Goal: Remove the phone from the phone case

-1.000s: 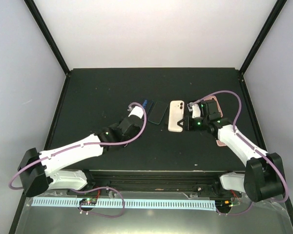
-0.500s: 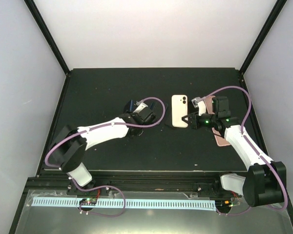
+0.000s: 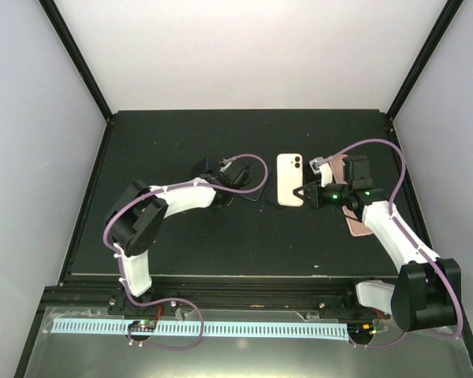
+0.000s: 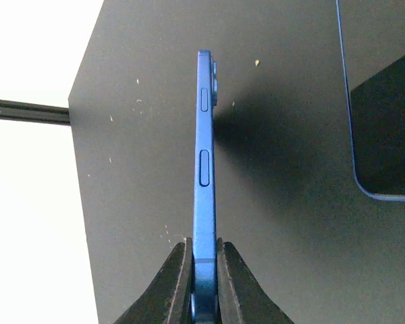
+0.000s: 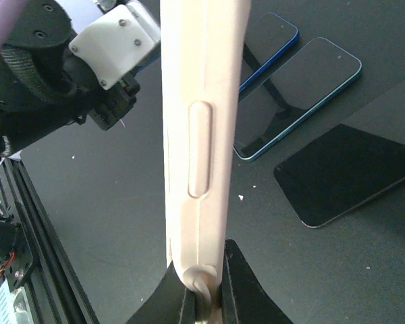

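Note:
My left gripper (image 4: 204,266) is shut on the lower end of a blue phone (image 4: 204,169). The phone stands on edge above the black table, its side buttons facing the camera. From above, this gripper (image 3: 223,175) sits left of centre, and the arm mostly hides the phone. A cream phone case (image 5: 199,135) stands edge-on in my right gripper (image 5: 206,297), which is shut on its bottom corner. Seen from the top, the case (image 3: 289,179) shows its back and camera cutout, with the right gripper (image 3: 305,193) at its right edge. Phone and case are apart. I cannot tell what the case holds.
Three phones lie flat on the table between the arms: a dark blue one (image 5: 266,47), a light-blue-rimmed one (image 5: 304,94) and a black one (image 5: 351,172). A pink flat item (image 3: 356,226) lies under my right forearm. The table's left edge (image 4: 81,169) is well away from the blue phone.
The left arm has folded inward while its gripper stays near the centre with the blue phone. The right gripper carried the cream case slightly back and right, then held still.

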Controlling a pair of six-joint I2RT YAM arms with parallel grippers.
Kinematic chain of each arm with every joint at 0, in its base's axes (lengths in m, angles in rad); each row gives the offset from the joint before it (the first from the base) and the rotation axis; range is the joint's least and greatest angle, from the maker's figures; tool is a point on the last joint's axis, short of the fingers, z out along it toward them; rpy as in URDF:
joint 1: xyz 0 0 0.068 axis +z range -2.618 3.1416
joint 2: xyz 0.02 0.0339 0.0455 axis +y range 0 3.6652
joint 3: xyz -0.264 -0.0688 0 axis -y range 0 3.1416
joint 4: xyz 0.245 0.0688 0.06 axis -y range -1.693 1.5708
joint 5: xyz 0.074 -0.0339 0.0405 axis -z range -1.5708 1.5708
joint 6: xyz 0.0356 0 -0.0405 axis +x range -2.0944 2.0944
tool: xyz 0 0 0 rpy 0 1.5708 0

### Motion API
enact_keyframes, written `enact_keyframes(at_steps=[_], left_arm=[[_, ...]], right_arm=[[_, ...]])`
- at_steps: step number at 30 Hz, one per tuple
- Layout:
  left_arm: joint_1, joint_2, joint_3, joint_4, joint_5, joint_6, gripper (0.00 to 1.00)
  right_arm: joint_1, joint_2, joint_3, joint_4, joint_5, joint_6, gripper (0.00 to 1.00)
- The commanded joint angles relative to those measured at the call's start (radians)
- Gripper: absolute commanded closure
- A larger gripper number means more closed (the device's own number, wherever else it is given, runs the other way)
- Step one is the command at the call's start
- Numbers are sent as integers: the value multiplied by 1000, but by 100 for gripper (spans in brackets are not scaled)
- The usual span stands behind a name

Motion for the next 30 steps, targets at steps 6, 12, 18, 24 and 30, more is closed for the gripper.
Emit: enact_keyframes(at_steps=[6,12,18,24,30], left_arm=[[24,118,76,35,-33,116,96],[25,144,94,-7,-7,103,82],[25,148,106,-50,29,64,74],[24,141,116,-99,69,-9,59],[25,99,115,-176,110,-115,40]], right_arm=[[-14,10,-3,29,-38,-10,99],[-16,14,-2,26,-40,-10,99],[-20,21,30,-18,-1,-24,99],[-34,19,75,-82,58,-51,99],[-49,48,214,-292,209,-195,99]])
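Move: About 5 cm ahead of the left hand, 1 cm to its left and some 8 cm below is the bare patch of table meant for the blue phone it holds. The lying blue phone is about 8 cm right and 2 cm ahead of this hand, the teal phone 15 cm right and 1 cm ahead. From the right hand, which holds the light pink case, the row of pink cases centres 14 cm right, 5 cm ahead and 16 cm below; the black phone is 7 cm left, 7 cm ahead. Lowering the blue phone towards the bare table left of the lying blue phone, the left hand goes down and forward about 2 cm, then sinks some 3 cm more while drawing back 2 cm, opening its fingers past halfway to let the phone go. The right hand keeps its pinch on the light pink case, nearly still at first, then moves about 2 cm right and a little forward and up. ##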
